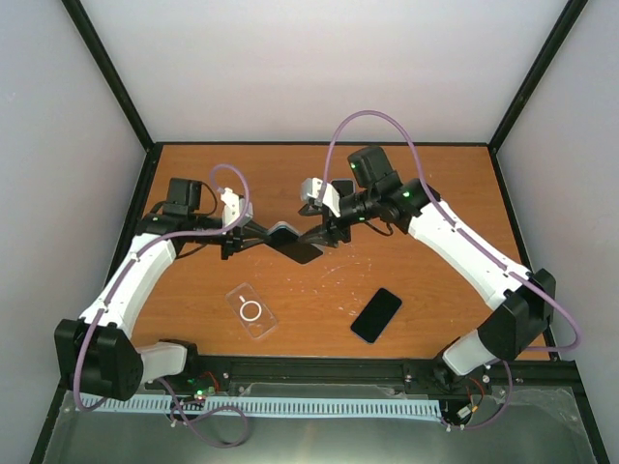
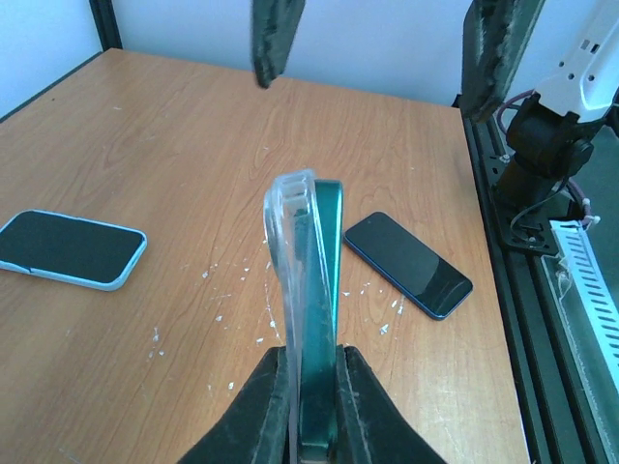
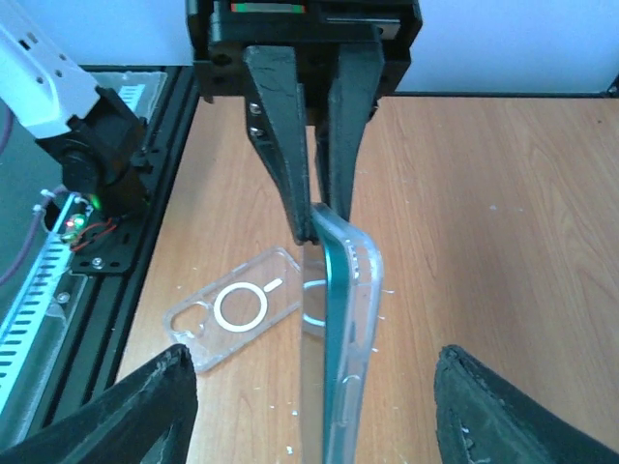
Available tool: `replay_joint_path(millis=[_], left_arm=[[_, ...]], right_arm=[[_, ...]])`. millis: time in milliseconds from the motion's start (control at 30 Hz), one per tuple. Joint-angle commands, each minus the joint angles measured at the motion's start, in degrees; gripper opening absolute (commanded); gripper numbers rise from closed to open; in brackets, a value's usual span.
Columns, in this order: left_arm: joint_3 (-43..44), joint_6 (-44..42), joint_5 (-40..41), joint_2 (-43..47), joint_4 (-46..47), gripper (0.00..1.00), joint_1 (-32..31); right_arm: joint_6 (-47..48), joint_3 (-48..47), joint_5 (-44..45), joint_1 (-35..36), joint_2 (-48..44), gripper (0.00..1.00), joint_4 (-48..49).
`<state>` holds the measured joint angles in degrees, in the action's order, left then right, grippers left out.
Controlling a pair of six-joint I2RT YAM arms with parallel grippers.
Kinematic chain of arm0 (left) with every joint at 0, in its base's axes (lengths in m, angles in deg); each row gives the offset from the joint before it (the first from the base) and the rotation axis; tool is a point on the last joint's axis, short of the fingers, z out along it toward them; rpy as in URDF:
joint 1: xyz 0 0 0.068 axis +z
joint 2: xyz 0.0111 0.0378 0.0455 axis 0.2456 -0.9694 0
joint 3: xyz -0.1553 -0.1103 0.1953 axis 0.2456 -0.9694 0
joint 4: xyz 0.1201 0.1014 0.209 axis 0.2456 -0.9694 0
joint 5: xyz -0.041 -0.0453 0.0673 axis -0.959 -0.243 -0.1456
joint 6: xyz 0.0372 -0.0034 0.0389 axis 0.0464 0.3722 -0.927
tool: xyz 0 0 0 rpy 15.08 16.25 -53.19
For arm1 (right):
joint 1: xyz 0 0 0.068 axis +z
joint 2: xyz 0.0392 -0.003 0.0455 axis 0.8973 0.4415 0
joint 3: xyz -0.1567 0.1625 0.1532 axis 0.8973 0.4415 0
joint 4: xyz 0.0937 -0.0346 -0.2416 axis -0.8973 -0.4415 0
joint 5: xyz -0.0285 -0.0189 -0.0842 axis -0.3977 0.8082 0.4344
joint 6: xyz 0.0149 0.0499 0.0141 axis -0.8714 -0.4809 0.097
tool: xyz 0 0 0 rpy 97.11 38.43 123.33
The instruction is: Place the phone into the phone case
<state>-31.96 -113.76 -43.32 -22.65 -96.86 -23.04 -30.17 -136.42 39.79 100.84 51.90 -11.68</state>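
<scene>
A teal-edged phone point(image 2: 324, 290) stands on edge above the table, and a clear phone case point(image 2: 288, 251) lies against one face of it, bowed away at the far end. My left gripper point(image 2: 311, 353) is shut on the phone and case together at their near end. In the top view the pair point(image 1: 293, 244) hangs between the two arms. My right gripper point(image 3: 314, 406) is open, one finger point(image 3: 126, 406) on each side of the phone point(image 3: 338, 329) and case point(image 3: 366, 290), with neither touching. The left gripper point(image 3: 314, 193) clamps the far end in that view.
A second clear case with a white ring point(image 1: 251, 311) lies flat on the wooden table near the left arm. A bare black phone point(image 1: 375, 314) lies near the right arm's base. A phone in a pale blue case point(image 2: 68, 248) rests farther back. Black frame rails point(image 2: 503, 290) edge the table.
</scene>
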Motion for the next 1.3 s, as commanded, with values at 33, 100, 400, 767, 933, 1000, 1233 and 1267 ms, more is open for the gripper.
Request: replay_joint_path(millis=[33, 100, 400, 767, 933, 1000, 1233, 1267], left_arm=[[2.85, -2.34, 0.30, 2.88, 1.73, 0.01, -1.42], [3.07, -2.01, 0.57, 3.11, 1.99, 0.01, -1.46], [3.33, -0.74, -0.70, 3.40, 2.51, 0.01, -1.76], [3.65, -1.07, -1.95, 3.22, 1.81, 0.01, -2.33], [3.61, -1.23, -2.06, 3.09, 1.62, 0.01, -2.34], [3.47, -1.13, -2.06, 3.07, 1.78, 0.01, -2.35], [3.50, -0.42, -1.38, 2.79, 2.61, 0.01, -2.39], [3.58, -0.35, -1.22, 2.74, 2.75, 0.01, -2.40]], right_arm=[[0.82, -0.43, -3.29, 0.05, -2.45, 0.61, -2.01], [-1.13, 0.39, -2.57, 0.38, -2.68, 0.57, -0.44], [-3.52, 1.61, 8.26, 5.01, -2.12, 0.55, 3.72], [-2.01, 0.97, 11.91, 7.33, 0.12, 0.53, 5.20], [-1.31, 1.05, 11.94, 7.59, 0.25, 0.41, 5.03], [-0.92, 1.09, 12.11, 7.61, 0.17, 0.33, 4.94], [-0.39, 1.47, 13.10, 7.83, -0.13, 0.03, 4.58], [-0.46, 1.50, 13.21, 7.79, -0.18, 0.03, 4.62]])
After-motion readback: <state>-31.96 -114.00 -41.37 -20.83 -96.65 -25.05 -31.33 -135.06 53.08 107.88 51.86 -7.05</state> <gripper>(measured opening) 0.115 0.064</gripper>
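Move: The clear-cased phone is held by the left gripper at one corner of its upper short edge. Its middle lies about 4 cm left, 3 cm back and 4 cm below the right hand, and some 6 cm right, 2 cm back and 4 cm below the left. From the right hand, far below on the table, the spare black phone lies about 17 cm right and 15 cm back, the blue-edged phone roughly 8 cm right and 14 cm ahead. Hold the phone and case steady in the left gripper's closed fingers. Bring the half-open right gripper about 2.5 cm left towards the left gripper and then 1 cm down, with a small dip back and forward again, tipping its wrist slightly. Then shut its fingers on the free corner of the upper short edge, pinching case and phone together. ##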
